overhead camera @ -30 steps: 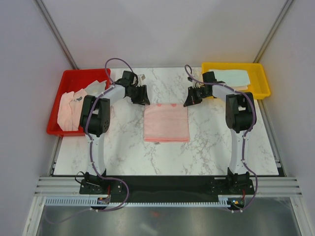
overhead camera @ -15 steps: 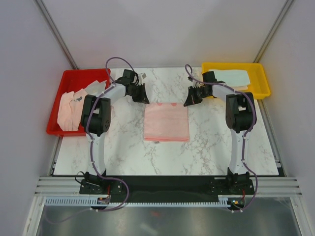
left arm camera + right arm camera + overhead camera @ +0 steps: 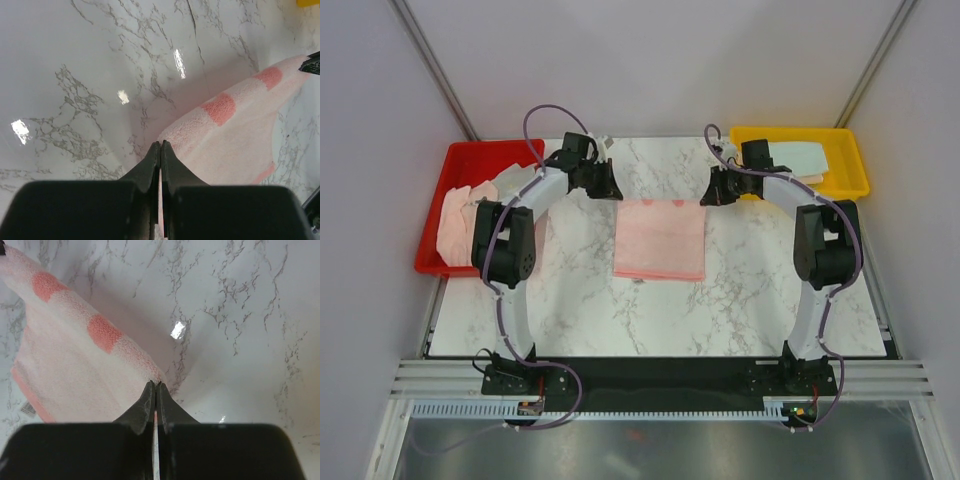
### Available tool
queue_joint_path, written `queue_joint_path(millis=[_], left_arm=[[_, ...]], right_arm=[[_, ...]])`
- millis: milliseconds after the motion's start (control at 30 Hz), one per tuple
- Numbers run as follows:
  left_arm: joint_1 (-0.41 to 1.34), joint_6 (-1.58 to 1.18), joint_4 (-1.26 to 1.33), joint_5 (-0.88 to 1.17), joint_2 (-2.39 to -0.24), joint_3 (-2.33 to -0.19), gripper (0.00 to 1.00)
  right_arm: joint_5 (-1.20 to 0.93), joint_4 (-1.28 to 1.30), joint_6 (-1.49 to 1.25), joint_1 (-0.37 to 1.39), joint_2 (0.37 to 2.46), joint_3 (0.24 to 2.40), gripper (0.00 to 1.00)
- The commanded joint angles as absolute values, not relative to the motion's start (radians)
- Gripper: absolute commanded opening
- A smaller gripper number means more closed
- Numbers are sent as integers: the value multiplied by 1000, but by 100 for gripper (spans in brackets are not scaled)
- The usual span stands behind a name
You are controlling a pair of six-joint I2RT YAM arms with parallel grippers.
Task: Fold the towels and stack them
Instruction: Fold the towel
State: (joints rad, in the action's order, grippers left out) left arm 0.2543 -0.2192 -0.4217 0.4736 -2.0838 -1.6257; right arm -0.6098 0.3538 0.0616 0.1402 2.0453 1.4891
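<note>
A pink towel with darker pink squares along its far edge lies in the middle of the marble table. My left gripper is shut on its far left corner, and my right gripper is shut on its far right corner. The far edge is raised off the table between them. In the left wrist view the gripper pinches the towel at its corner. The right wrist view shows the same for the right gripper on the towel. More towels lie in the red tray, and a mint green one in the yellow tray.
The red tray stands at the table's left edge and the yellow tray at the far right corner. Bare marble lies between the pink towel and the arm bases.
The left gripper has shut on the towel's far left corner. Both grippers have moved towards the back of the table, and the towel's far edge has come up and stretched with them.
</note>
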Motion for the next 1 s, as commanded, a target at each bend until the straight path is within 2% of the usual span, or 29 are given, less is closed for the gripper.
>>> queue_joint_path(millis=[0, 567, 967], left_arm=[[265, -245, -371, 468, -2000, -1570, 2], [318, -298, -276, 426, -1724, -1238, 2], [354, -344, -275, 379, -1574, -1055, 2]], right_arm=[[-584, 261, 23, 146, 1927, 1405, 0], [-449, 179, -127, 196, 1640, 1074, 0], [-301, 206, -184, 311, 1456, 897, 0]])
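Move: My two hands already pinch the towel's far corners, some 7 cm above the table. The near-left corner they are headed for lies about 22 cm back and 2 cm to the left of my left hand. The near-right corner is about 22 cm straight back from my right hand. The red bin's middle is some 46 cm left of my left hand, about level with it; the yellow bin is 16 cm ahead and 31 cm right of my right hand. Keeping both corners pinched and the edge stretched between my hands, I draw left and right together straight back about 12 cm, carrying the held far edge over the towel towards its near edge. Both hands stay raised, gaining only a couple of centimetres, and my right hand turns slightly clockwise. ##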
